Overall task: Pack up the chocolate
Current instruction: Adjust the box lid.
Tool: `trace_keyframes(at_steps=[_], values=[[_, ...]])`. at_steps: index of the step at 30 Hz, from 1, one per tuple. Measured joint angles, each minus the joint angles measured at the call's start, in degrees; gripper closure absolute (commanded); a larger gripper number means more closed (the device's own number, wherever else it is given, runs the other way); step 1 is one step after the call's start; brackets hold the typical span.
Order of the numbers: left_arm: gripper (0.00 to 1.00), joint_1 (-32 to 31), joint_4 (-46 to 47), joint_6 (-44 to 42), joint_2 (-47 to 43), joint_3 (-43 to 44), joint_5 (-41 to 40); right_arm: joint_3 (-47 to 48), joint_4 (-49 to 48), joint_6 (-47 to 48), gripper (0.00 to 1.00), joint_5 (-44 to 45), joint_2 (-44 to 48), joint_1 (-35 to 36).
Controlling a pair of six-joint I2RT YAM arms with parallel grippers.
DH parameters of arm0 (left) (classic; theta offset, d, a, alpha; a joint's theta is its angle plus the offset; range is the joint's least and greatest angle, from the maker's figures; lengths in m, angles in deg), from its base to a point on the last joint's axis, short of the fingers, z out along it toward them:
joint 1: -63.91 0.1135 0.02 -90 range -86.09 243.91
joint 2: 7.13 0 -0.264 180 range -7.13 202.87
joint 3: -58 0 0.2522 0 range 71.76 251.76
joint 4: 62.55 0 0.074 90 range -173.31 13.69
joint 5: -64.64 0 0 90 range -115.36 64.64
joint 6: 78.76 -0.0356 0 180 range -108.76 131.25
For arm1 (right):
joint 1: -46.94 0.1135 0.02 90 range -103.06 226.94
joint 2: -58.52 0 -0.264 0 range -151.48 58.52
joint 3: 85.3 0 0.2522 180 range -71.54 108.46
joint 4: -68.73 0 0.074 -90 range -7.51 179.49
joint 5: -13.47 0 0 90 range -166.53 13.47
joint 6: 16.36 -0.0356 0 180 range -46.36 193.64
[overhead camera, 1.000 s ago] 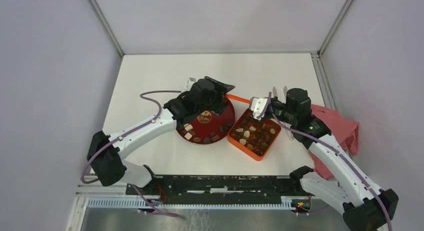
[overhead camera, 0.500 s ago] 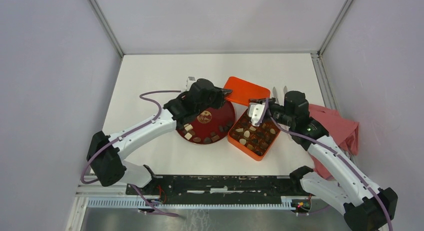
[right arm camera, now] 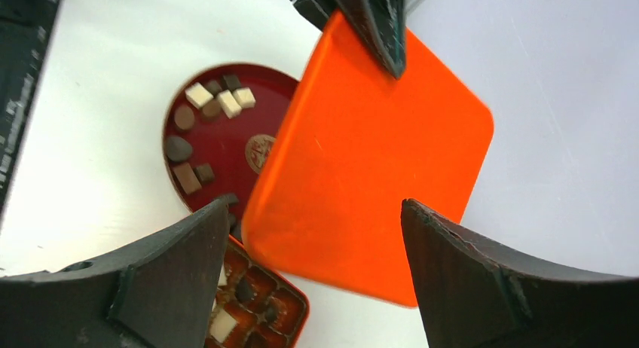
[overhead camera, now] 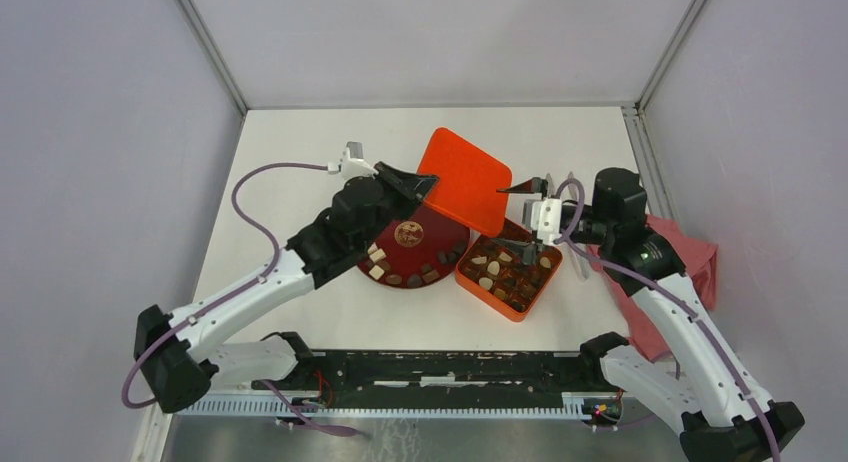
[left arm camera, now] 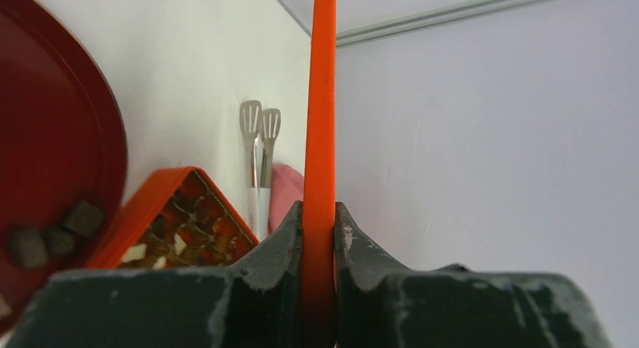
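Note:
Several pieces of chocolate (overhead camera: 398, 273) lie along the near rim of the red plate (overhead camera: 432, 232); more sit in the orange gridded box (overhead camera: 508, 273) to its right. My left gripper (overhead camera: 425, 183) is shut on one edge of the flat orange lid (overhead camera: 463, 182) and holds it tilted in the air above the plate and box. In the left wrist view the lid (left arm camera: 322, 99) stands edge-on between the closed jaws of the left gripper (left arm camera: 319, 221). My right gripper (overhead camera: 526, 219) is open just right of the lid and touches nothing; its wrist view shows the lid (right arm camera: 369, 167), the plate's chocolate (right arm camera: 218, 99) and the box (right arm camera: 260, 306).
A pink cloth (overhead camera: 692, 262) lies at the table's right edge under the right arm. Metal tongs (left arm camera: 258, 152) rest on the table behind the box, beside the cloth. Grey walls close in the table on three sides.
My left gripper closed on the lid and raised it a little higher in the air. My right gripper opened, let the lid go and rose a little.

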Motion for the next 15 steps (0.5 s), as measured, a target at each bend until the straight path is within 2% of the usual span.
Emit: trace_keyframes(at_steps=[5, 9, 12, 15], values=[[0.98, 0.0, 7.21, -14.95, -11.37, -9.01, 2.23, 0.81, -3.76, -12.39, 0.11, -6.82, 0.57, -4.37], [0.98, 0.0, 11.89, -22.67, -19.5, -15.5, 5.27, 0.83, -8.09, -24.11, 0.11, -8.63, -0.15, -5.42], [0.98, 0.04, 17.18, -26.75, -22.01, -19.04, 8.44, 0.83, -10.27, -33.29, 0.11, -8.81, -0.83, -5.4], [0.98, 0.9, 23.1, -29.11, -22.51, -22.45, 12.33, 0.04, -15.15, -46.66, 0.16, -6.36, -0.59, -6.25]])
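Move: The left hand already holds the orange lid by its near-left end. The open chocolate box it belongs on stands about 18 cm to its right, 8 cm back and some 26 cm below; the red plate lies nearly under it, about 1 cm ahead and 3 cm left. From the empty, open right hand, the lid's middle is roughly 8 cm ahead and 8 cm left at about its height, with the box almost straight below, some 26 cm down. Keeping the lid pinched, the left hand draws it back about 7 cm, some 4 cm left and a little up, its fingers tipping up around 30 degrees and swinging slightly clockwise. The right hand stays open beside the lid's right edge, rising 4 cm while rolling some 30 degrees and tipping its fingers upward; no grip on the lid yet. ##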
